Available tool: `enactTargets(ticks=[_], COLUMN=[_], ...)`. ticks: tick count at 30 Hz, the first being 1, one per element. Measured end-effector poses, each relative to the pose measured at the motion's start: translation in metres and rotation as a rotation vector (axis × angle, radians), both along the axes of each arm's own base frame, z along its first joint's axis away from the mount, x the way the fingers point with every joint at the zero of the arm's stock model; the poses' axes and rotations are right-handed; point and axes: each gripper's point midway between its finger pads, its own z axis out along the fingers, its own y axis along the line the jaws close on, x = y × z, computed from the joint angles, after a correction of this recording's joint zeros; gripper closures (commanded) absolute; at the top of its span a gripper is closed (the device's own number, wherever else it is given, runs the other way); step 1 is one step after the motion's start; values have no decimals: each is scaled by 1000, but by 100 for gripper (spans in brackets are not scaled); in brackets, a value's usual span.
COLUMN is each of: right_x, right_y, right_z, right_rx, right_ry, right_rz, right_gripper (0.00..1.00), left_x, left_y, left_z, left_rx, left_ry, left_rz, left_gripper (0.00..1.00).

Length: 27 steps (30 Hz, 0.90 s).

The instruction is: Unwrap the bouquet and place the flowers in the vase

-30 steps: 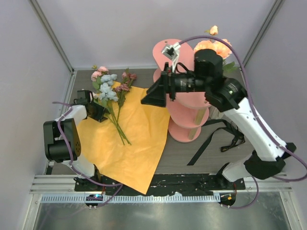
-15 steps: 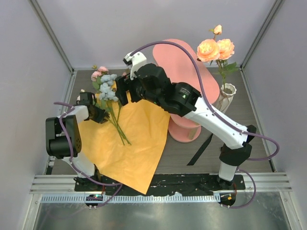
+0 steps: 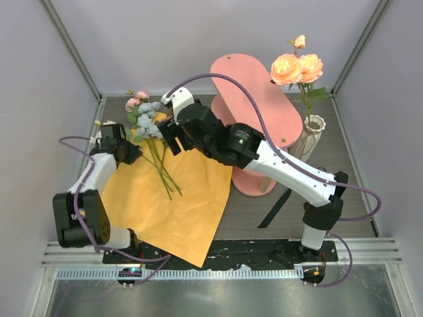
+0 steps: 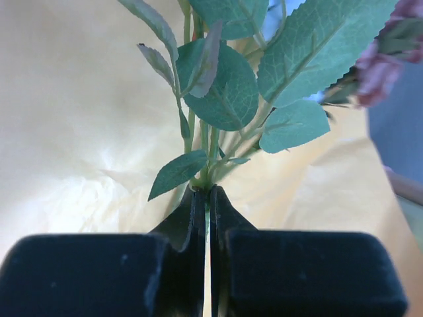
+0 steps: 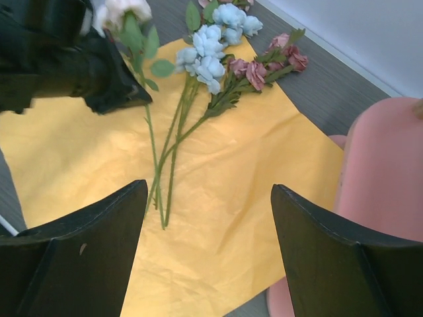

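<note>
The bouquet lies unwrapped: its orange paper is spread flat, and the flowers lie across its far left corner. Among them are pale blue heads and mauve-red blooms, with long green stems. My left gripper is shut on one leafy green stem with a whitish bloom. My right gripper hovers open above the stems, holding nothing. The cream vase at the right holds peach roses.
The pink oval shelf stands between the paper and the vase, under my right arm. A black ribbon lies on the dark table in front of it. Grey walls close in the back and both sides.
My right arm swung left from the shelf and vase to above the flowers, gripper still open. My left gripper closed on a stem and shifted slightly.
</note>
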Motion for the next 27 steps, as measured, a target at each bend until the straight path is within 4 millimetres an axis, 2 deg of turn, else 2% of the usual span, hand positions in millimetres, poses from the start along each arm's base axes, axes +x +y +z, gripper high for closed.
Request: enactTargets(ticks=[5,8,12,15,18,20,27], right_x=[1,-1,-6,-3,0,3,-10], right_y=[-8,-9,-8,-12,-20,-24,-21], right_z=[-7,-11,-16,-15,-12,-9,17], right_rx=[-83,-104,-82,-16,44,87,243], right_ry=[-22,-5,78,178,258,298,408], right_rz=[17,59,174,273,343,373,466], right_gripper=[18,15,14,14,14,14,17], left_x=[-11,-22,-33,-41,-50,-58,-89], left_y=[10,12,-7,-40,-73,-94,-161], left_z=[76,120,173,212,239,248,252], left_rx=[103,167,193,162,123,102,16], left_ry=[-198,-323,-533,-734,-881,-946,-1034], left_rz=[-11,-41,-178,-366,-558,-681,-1045], left_gripper=[100,100,100,100,100,100,100])
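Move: The pale pink rose, its stem already shut in the left fingers, lies some 10 cm ahead of the open right hand, 19 cm to its left and 29 cm below; so that right gripper waits about 10 cm back, 19 cm right and 29 cm above the left hand. On the paper some 5 cm below the left hand, the blue flowers lie about 14 cm ahead and 3 cm right, the mauve flowers about 17 cm ahead and 12 cm right. The pale pink rose, still pinched by its stem in the left fingers, is swept about 25 cm up, then some 16 cm right and 9 cm back towards the right gripper, as the left wrist tips up strongly and swings clockwise to aim across at it. The right hand shifts barely 2 cm, tips down and turns roughly 25 degrees counter-clockwise, its fingers staying wide open. ##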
